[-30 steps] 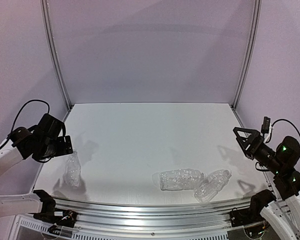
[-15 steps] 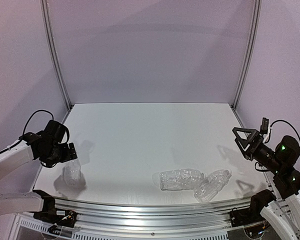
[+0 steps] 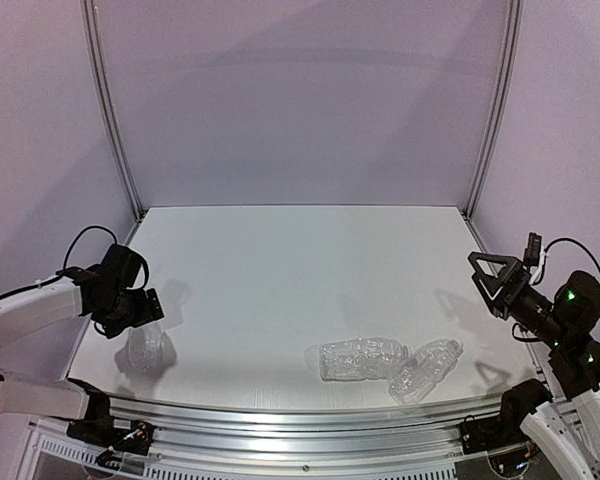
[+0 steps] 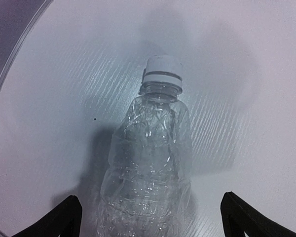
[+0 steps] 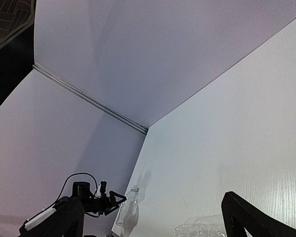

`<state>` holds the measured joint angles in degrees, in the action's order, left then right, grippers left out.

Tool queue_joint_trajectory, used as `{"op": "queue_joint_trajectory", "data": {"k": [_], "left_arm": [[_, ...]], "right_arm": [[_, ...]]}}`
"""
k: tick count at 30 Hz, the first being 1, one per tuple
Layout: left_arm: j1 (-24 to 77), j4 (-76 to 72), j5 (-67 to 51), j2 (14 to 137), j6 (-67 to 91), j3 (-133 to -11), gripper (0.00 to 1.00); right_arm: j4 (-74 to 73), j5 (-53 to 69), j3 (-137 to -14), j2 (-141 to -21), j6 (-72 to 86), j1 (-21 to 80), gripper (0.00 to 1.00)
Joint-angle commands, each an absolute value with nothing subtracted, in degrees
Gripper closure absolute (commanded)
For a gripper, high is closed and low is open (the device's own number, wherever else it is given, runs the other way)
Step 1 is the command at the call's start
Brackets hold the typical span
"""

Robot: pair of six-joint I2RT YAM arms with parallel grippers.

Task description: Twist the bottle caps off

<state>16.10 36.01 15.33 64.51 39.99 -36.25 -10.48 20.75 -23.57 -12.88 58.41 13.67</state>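
A clear crinkled bottle (image 4: 148, 163) lies near the table's left edge, its white cap (image 4: 162, 73) screwed on and pointing away from the camera. My left gripper (image 4: 150, 205) is open, with its fingers on either side of the bottle's lower body and not touching it. From above, the left gripper (image 3: 140, 312) hangs over that bottle (image 3: 146, 350). Two more bottles (image 3: 365, 358) (image 3: 426, 367) lie side by side at the front right; their caps are too small to make out. My right gripper (image 3: 488, 270) hovers open above the right edge, holding nothing.
Purple walls with metal corner posts (image 3: 110, 120) close in the back and both sides. The table's front rail (image 3: 300, 415) runs just behind the arm bases. The right wrist view shows the left bottle (image 5: 127, 205) and the left gripper (image 5: 111, 199) far off.
The left arm has dropped and moved toward the near edge, bringing its open jaws over the left bottle. The right arm has barely moved. The bottles have not moved.
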Motion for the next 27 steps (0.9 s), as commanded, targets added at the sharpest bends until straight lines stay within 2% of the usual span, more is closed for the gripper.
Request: {"op": "queue_joint_trajectory", "data": {"k": [1, 4, 8, 17, 19, 23, 27], "left_arm": [[15.8, 33.34, 14.73, 67.14, 40.99, -35.86, 0.04], [15.66, 31.76, 13.24, 69.36, 40.62, -35.92, 0.05], [15.79, 31.27, 12.92, 73.63, 40.63, -37.06, 0.13], [16.4, 31.14, 13.9, 74.61, 40.43, -37.61, 0.2], [16.63, 31.14, 13.89, 74.91, 40.33, -37.75, 0.25], [17.28, 30.63, 13.25, 75.01, 40.07, -37.92, 0.44], [19.44, 32.06, 15.55, 73.4, 40.79, -38.84, 0.47]], "right_arm": [[-11.2, 21.12, -24.87, -13.07, 58.14, 12.79, 0.01], [-11.1, 21.29, -24.87, -13.12, 58.21, 12.75, 0.01], [-11.07, 21.38, -24.92, -13.08, 58.23, 12.83, 0.01], [-11.09, 21.74, -25.14, -13.4, 57.83, 12.75, 0.01], [-10.95, 21.92, -25.06, -13.62, 57.83, 12.77, 0.01], [-10.33, 22.57, -25.01, -14.49, 57.72, 12.74, 0.01], [-9.66, 24.13, -25.58, -16.13, 56.58, 12.74, 0.02]]}}
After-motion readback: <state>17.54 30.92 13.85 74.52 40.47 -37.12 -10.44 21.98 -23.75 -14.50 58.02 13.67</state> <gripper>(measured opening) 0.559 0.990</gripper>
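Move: The bottle the left hand goes for lies on its side, cap pointing forward, its middle almost straight under the left hand, about 1 cm right and 4 cm below. The nearest other bottle lies some 44 cm to the left hand's right and 4 cm nearer the base. From the idle right hand, the left hand's bottle is roughly 60 cm left, 4 cm ahead and 25 cm below. The left hand sinks about 3.5 cm with its fingers nearly wide open, tipping some five degrees further downward, until they straddle the lying bottle's body behind its cap. Staying low, it then closes the fingers to a little over half open, pinching the body from both sides while easing about 1 cm to the right and slightly forward and up. ##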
